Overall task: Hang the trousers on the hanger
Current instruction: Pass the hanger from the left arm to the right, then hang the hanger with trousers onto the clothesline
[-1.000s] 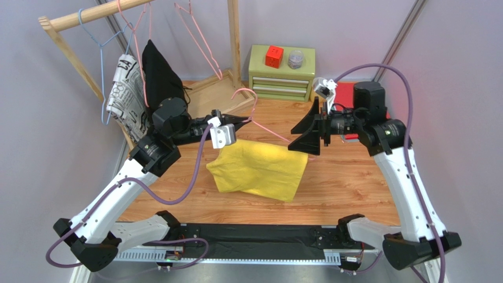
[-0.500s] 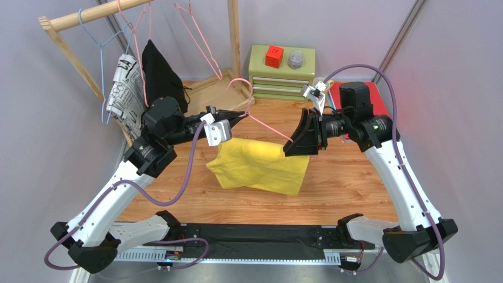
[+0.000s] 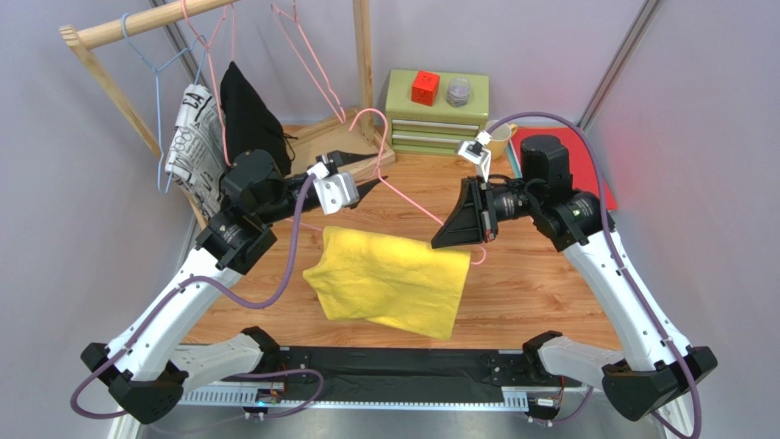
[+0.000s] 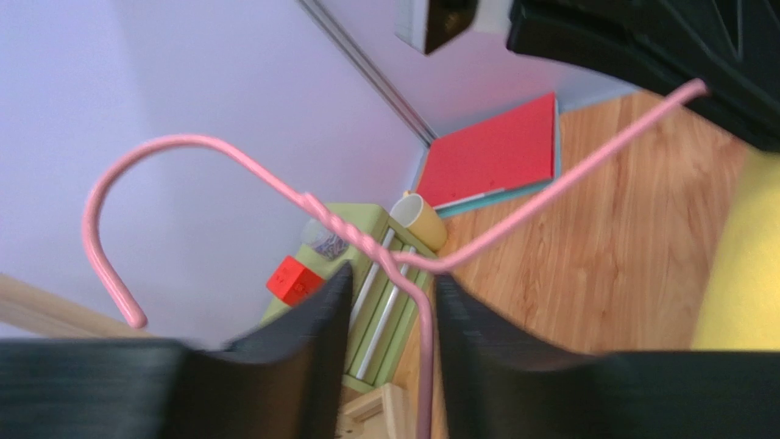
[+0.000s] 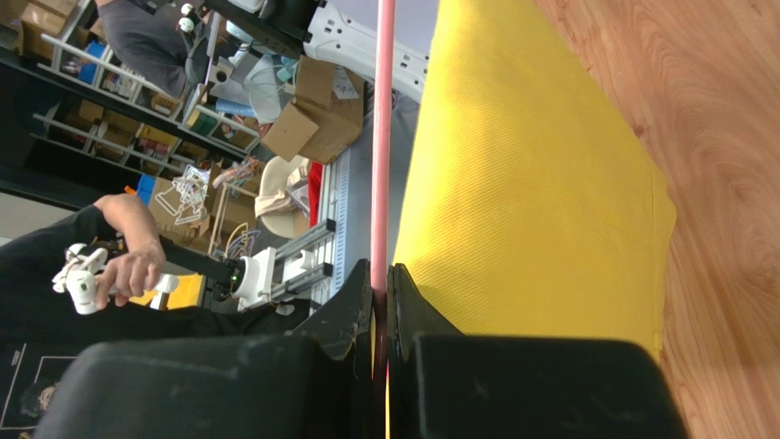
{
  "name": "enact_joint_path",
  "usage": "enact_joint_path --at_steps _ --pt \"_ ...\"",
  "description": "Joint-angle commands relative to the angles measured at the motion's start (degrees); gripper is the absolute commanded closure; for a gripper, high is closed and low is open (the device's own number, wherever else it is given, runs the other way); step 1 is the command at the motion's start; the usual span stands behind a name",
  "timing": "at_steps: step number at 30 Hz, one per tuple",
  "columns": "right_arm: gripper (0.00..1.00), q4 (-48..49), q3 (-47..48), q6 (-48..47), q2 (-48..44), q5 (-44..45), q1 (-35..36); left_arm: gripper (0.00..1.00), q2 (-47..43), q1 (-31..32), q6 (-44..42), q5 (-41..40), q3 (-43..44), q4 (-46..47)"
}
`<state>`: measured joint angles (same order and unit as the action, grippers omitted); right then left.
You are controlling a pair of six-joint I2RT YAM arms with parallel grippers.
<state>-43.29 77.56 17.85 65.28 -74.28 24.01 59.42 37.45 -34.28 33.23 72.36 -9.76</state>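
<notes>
The pink wire hanger [image 3: 408, 201] hangs in the air above the wooden table, hook [image 3: 364, 117] toward the rack. The yellow trousers [image 3: 389, 283] are folded over its lower bar and droop beneath it. My right gripper [image 3: 443, 240] is shut on the hanger's wire at its right end; in the right wrist view the pink wire [image 5: 383, 137] runs straight out from between the closed jaws [image 5: 382, 273], with the trousers [image 5: 522, 183] beside it. My left gripper [image 3: 371, 186] is open. The hanger's twisted neck [image 4: 362, 240] stands loose between its parted fingers [image 4: 392, 279].
A wooden rack [image 3: 137, 26] at the back left carries a light blue hanger [image 3: 156, 82], other pink hangers [image 3: 311, 64], a black garment [image 3: 245, 114] and a patterned garment [image 3: 194, 137]. A green drawer box [image 3: 437, 114] with a red cube [image 3: 424, 88] stands at the back, a red folder [image 3: 536, 146] beside it.
My right gripper has closed on the hanger's right end. My left gripper has opened off the hanger's neck. The hanger and trousers have tilted and dropped lower toward the front.
</notes>
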Motion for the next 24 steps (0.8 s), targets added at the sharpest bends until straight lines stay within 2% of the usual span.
enact_joint_path --at_steps 1,2,5,7,9,10,11,14,19,24 --pt "1.00 22.4 0.6 19.8 -2.9 4.6 1.7 0.39 -2.4 -0.5 8.9 -4.5 4.2 10.0" --pt "1.00 22.7 1.4 21.0 -2.5 6.5 1.7 0.29 -2.7 -0.4 12.1 -7.5 4.9 7.6" --pt "1.00 23.1 4.0 22.7 -1.2 13.4 1.7 0.17 -5.4 -0.5 14.7 -14.5 6.7 4.8" --pt "1.00 24.4 4.8 24.6 -0.9 17.1 1.7 0.13 -6.9 -0.5 14.9 -18.0 6.6 4.1" --pt "1.00 23.6 5.7 25.1 -0.4 19.0 1.6 0.02 -9.4 -0.5 12.8 -21.7 6.1 2.6" --pt "1.00 23.3 5.9 25.1 -0.5 21.7 1.4 0.01 -10.1 -0.5 10.3 -23.5 5.4 2.5" --pt "1.00 23.0 5.9 24.9 -0.9 23.1 1.3 0.00 -10.8 -0.5 9.3 -29.5 5.1 3.3" --pt "1.00 23.0 6.2 23.6 -1.5 29.6 1.4 0.01 -12.4 -1.4 8.4 -40.7 5.1 4.4" --pt "1.00 20.2 9.1 20.4 0.6 37.3 1.4 0.00 -13.5 -5.4 7.2 -46.3 3.9 3.7" --pt "1.00 20.5 10.2 21.5 2.1 32.5 2.0 0.00 -15.8 -7.7 7.9 -46.6 1.8 3.8"
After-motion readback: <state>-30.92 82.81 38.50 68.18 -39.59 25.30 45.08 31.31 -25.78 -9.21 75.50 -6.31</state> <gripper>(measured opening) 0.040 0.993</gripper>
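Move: The hanger's neck sits about 1 cm to the right of my left hand, between its part-open fingers. From that hand the draped trousers hang some 11 cm back, 2 cm right and 18 cm lower, and the black bag is roughly 18 cm ahead, 26 cm left and 20 cm below. My right hand pinches the hanger's bar. From it the rack's right post stands about 45 cm ahead and 15 cm left, the green drawers equally far ahead but 5 cm right. I open my left fingers wide and clear the hanger, rising first, then swinging away left towards the bag side of the rack: about 18 cm left and 11 cm up, with the hand turning some 45 degrees counter-clockwise. Meanwhile my right hand keeps its pinch on the hanger and carries it forward about 11 cm towards the drawers and post, turning it some 35 degrees clockwise. ##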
